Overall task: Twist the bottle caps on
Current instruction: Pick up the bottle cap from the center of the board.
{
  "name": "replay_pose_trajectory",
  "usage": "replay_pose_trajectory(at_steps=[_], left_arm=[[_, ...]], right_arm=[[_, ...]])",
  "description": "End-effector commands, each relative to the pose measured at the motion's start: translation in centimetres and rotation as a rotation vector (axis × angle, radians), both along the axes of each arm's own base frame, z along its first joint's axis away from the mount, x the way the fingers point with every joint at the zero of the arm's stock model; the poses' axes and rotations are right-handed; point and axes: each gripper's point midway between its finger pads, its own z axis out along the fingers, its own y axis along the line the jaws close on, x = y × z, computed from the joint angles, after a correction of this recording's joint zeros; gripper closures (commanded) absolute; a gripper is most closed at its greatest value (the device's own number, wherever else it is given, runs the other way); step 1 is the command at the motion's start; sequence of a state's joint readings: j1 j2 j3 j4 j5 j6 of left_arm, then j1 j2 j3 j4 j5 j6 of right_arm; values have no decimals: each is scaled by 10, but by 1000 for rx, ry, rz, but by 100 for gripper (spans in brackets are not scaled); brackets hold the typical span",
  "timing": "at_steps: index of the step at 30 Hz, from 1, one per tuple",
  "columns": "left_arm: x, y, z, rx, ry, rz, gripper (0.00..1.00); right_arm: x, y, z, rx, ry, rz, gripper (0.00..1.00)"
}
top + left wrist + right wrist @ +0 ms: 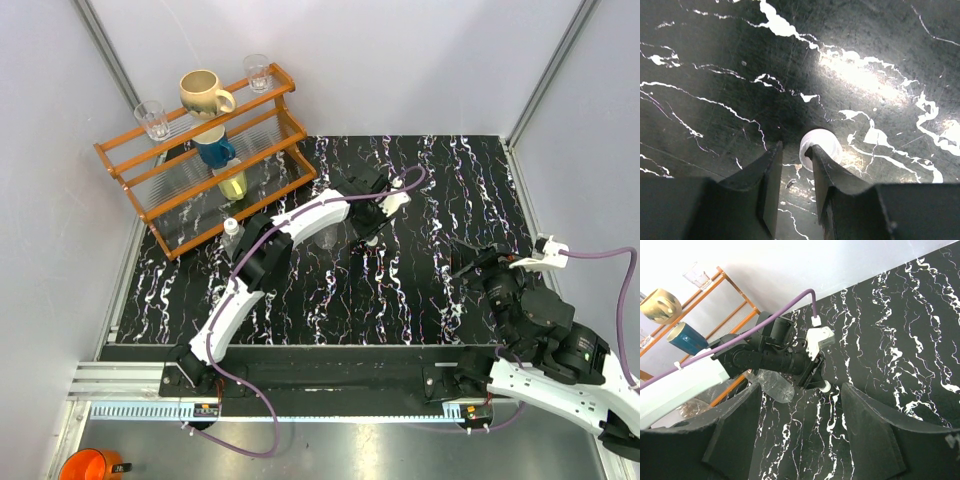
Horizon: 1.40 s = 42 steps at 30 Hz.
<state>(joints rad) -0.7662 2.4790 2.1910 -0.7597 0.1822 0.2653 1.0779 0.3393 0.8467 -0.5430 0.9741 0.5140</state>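
Observation:
A white bottle cap (822, 145) lies on the black marbled table, touching the tip of my left gripper's right finger and outside the gap. My left gripper (794, 150) is open with only table between its fingers. From above, it (368, 238) points down at mid-table. A clear bottle (325, 237) stands upright by the left arm; the right wrist view shows that bottle (776, 385) and the cap (825, 386) beside the left gripper (816, 379). Another bottle (232, 240) with a white top stands by the rack. My right gripper (464, 258) (801, 388) is open and holds nothing.
An orange wooden rack (200, 150) at the back left holds a beige mug (205, 94), a blue mug (213, 150) and clear glasses (153, 119). Grey walls close the table at the back and sides. The left arm's purple cable (400, 187) loops above its wrist.

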Motion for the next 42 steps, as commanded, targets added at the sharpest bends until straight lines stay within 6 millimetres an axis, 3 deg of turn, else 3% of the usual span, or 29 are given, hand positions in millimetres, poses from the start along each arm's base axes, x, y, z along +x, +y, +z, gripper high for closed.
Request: replay_pose_trajectory(at_steps=[1, 7, 13, 19, 22, 23, 26, 27, 29, 30, 34, 35, 36, 38, 39, 40, 41, 42], left_arm=[[-6, -2, 13, -44, 15, -23, 67], [-10, -3, 11, -47, 29, -31, 73], [-25, -10, 6, -70, 78, -62, 100], [-47, -20, 33, -131, 133, -93, 100], [-66, -22, 72, -196, 170, -119, 100], [-73, -21, 100, -233, 169, -128, 100], [-107, -22, 162, -362, 246, -194, 100], [-127, -20, 204, -450, 260, -251, 100], [-146, -15, 250, -537, 267, -308, 100], [-163, -5, 290, -618, 273, -360, 100], [-198, 28, 376, -822, 338, -458, 100], [-200, 32, 393, -878, 320, -495, 100], [-207, 46, 407, -916, 410, -498, 100], [-213, 60, 426, -979, 406, -545, 100], [-216, 74, 434, -985, 505, -514, 100], [-220, 80, 427, -986, 555, -491, 100], [-217, 82, 444, -1048, 407, -588, 100], [-220, 90, 451, -1055, 536, -495, 100]], right_arm=[[3, 8, 4, -3, -8, 10, 27], [4, 10, 4, 0, -10, 13, 27], [4, 7, 1, -6, -11, 6, 28], [2, 5, -2, -21, -15, 10, 28], [0, 4, 7, -47, -37, 36, 26], [-1, 3, 17, -38, -59, 43, 25], [-7, 1, 45, -62, -141, 91, 19], [-10, 5, 52, -103, -178, 132, 17], [-17, 7, 75, -89, -271, 182, 12], [-23, 16, 83, -137, -334, 245, 10], [-32, 38, 109, -228, -491, 352, 3], [-30, 50, 116, -251, -515, 379, 3], [-34, 64, 121, -301, -566, 434, 2], [-34, 87, 135, -346, -626, 486, 2], [-38, 99, 141, -395, -686, 529, 2], [-39, 108, 143, -423, -710, 553, 1], [-39, 117, 159, -413, -768, 554, 1], [-43, 127, 164, -443, -818, 587, 1]])
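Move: The open-side-up cap is right at the left fingertips, about 1 cm below, 1 cm to the right and 1 cm back; one finger is already over its opening. The uncapped bottle stands some 11 cm to the left of the cap, level with it; the capped bottle is roughly 31 cm left of the cap and 7 cm nearer the base. From the right hand, the cap lies about 20 cm ahead, 16 cm left and 32 cm below. Easing back and right by about 1 cm, the left hand shuts its fingers on the cap's rim, one finger inside the opening, then sweeps fast up some 45 cm and back about 20, veering left late on, while the wrist swings the fingers from pointing down to pointing right. Late on, the right hand rises about 12 cm and shifts left, tips up and turns counter-clockwise some 30 degrees, and opens wider. ##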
